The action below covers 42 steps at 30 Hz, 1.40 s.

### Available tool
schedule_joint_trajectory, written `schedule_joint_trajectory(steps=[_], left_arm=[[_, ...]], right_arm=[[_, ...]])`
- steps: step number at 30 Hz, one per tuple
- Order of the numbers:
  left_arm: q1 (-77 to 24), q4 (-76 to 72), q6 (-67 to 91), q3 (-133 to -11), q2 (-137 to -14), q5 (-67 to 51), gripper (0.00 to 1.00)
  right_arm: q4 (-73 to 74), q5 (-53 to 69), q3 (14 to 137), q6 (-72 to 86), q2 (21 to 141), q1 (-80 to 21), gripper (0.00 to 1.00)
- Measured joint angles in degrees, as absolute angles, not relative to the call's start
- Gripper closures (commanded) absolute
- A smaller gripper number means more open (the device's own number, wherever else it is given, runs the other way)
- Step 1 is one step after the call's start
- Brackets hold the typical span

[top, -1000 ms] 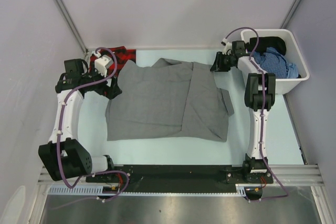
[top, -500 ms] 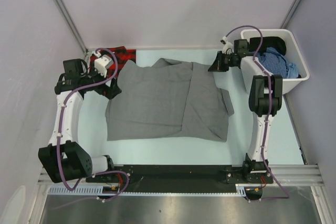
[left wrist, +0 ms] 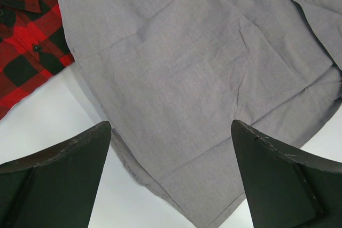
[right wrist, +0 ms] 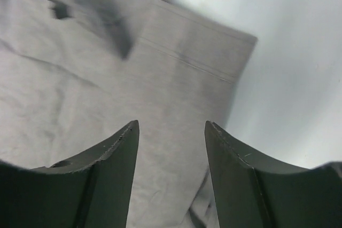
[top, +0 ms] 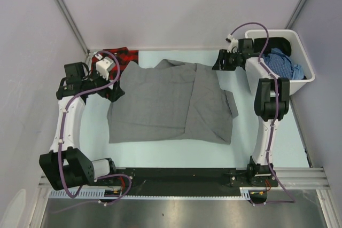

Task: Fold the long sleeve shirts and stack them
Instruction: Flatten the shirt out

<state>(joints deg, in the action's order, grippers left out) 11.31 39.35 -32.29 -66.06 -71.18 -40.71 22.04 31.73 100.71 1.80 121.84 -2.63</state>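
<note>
A plain grey long sleeve shirt (top: 171, 102) lies partly folded in the middle of the table, also filling the left wrist view (left wrist: 203, 78) and the right wrist view (right wrist: 107, 94). A red-and-black plaid shirt (top: 122, 56) peeks out behind its far left corner and shows at the upper left of the left wrist view (left wrist: 26, 30). My left gripper (top: 115, 90) hovers wide open over the grey shirt's left edge (left wrist: 171, 126), holding nothing. My right gripper (top: 220, 61) is open above the shirt's far right corner (right wrist: 171, 126), with no cloth between its jaws.
A white bin (top: 283, 62) with blue and black clothes stands at the far right, beside the right arm. Grey walls close in the table at the back and sides. A black rail (top: 176, 177) runs along the near edge.
The right gripper drew back slightly toward the far right corner, shut and then reopened. The left arm shifted only slightly. The grey shirt has not moved.
</note>
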Motion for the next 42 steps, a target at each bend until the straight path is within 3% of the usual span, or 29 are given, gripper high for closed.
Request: schedule_joint_trajectory(steps=[19,22,23,25,34,42], left_arm=[[11.27,39.24,-31.57,-67.37,-72.51,-36.64,0.01],[11.27,39.97,-32.10,-67.37,-73.03,-35.64,0.01],[11.27,40.16,-32.18,-67.37,-73.14,-35.42,0.00],[11.27,40.42,-32.56,-67.37,-73.19,-35.07,0.01],[11.27,41.01,-32.58,-67.29,-73.21,-35.57,0.01],[11.27,39.38,-32.56,-67.22,-73.19,-38.46,0.01]], right_arm=[[21.93,33.82,109.97,4.97,137.80,-0.58,0.54],[21.37,35.51,109.95,6.11,138.28,-0.64,0.71],[21.30,35.88,109.95,6.74,138.32,-0.64,0.86],[21.08,36.18,109.95,7.44,138.32,-0.62,0.99],[22.37,36.91,108.99,6.44,136.35,-0.62,1.00],[26.13,42.02,100.60,3.16,114.78,-2.70,1.00]])
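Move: The gray shirt's far right corner lies about 9 cm below the right hand and 3 cm ahead of it, with almost no sideways offset. The folded-over sleeve on the shirt's right edge is some 15 cm back and 7 cm right of the hand; the white bin's middle is roughly 26 cm right and 3 cm ahead. From the idle left hand, that corner is about 22 cm ahead, 40 cm right and 18 cm below. The right hand, empty and half open, sinks about 8.5 cm and eases some 3 cm forward onto the shirt's far right corner, its fingers tipping slightly farther down, then stays low and closes fully to pinch the cloth there. Keeping that pinch, it rises quickly by some 15 cm while drawing back about 6 cm and a little to the left over the shirt, the wrist turning slightly counter-clockwise and the fingertips lifting again. ##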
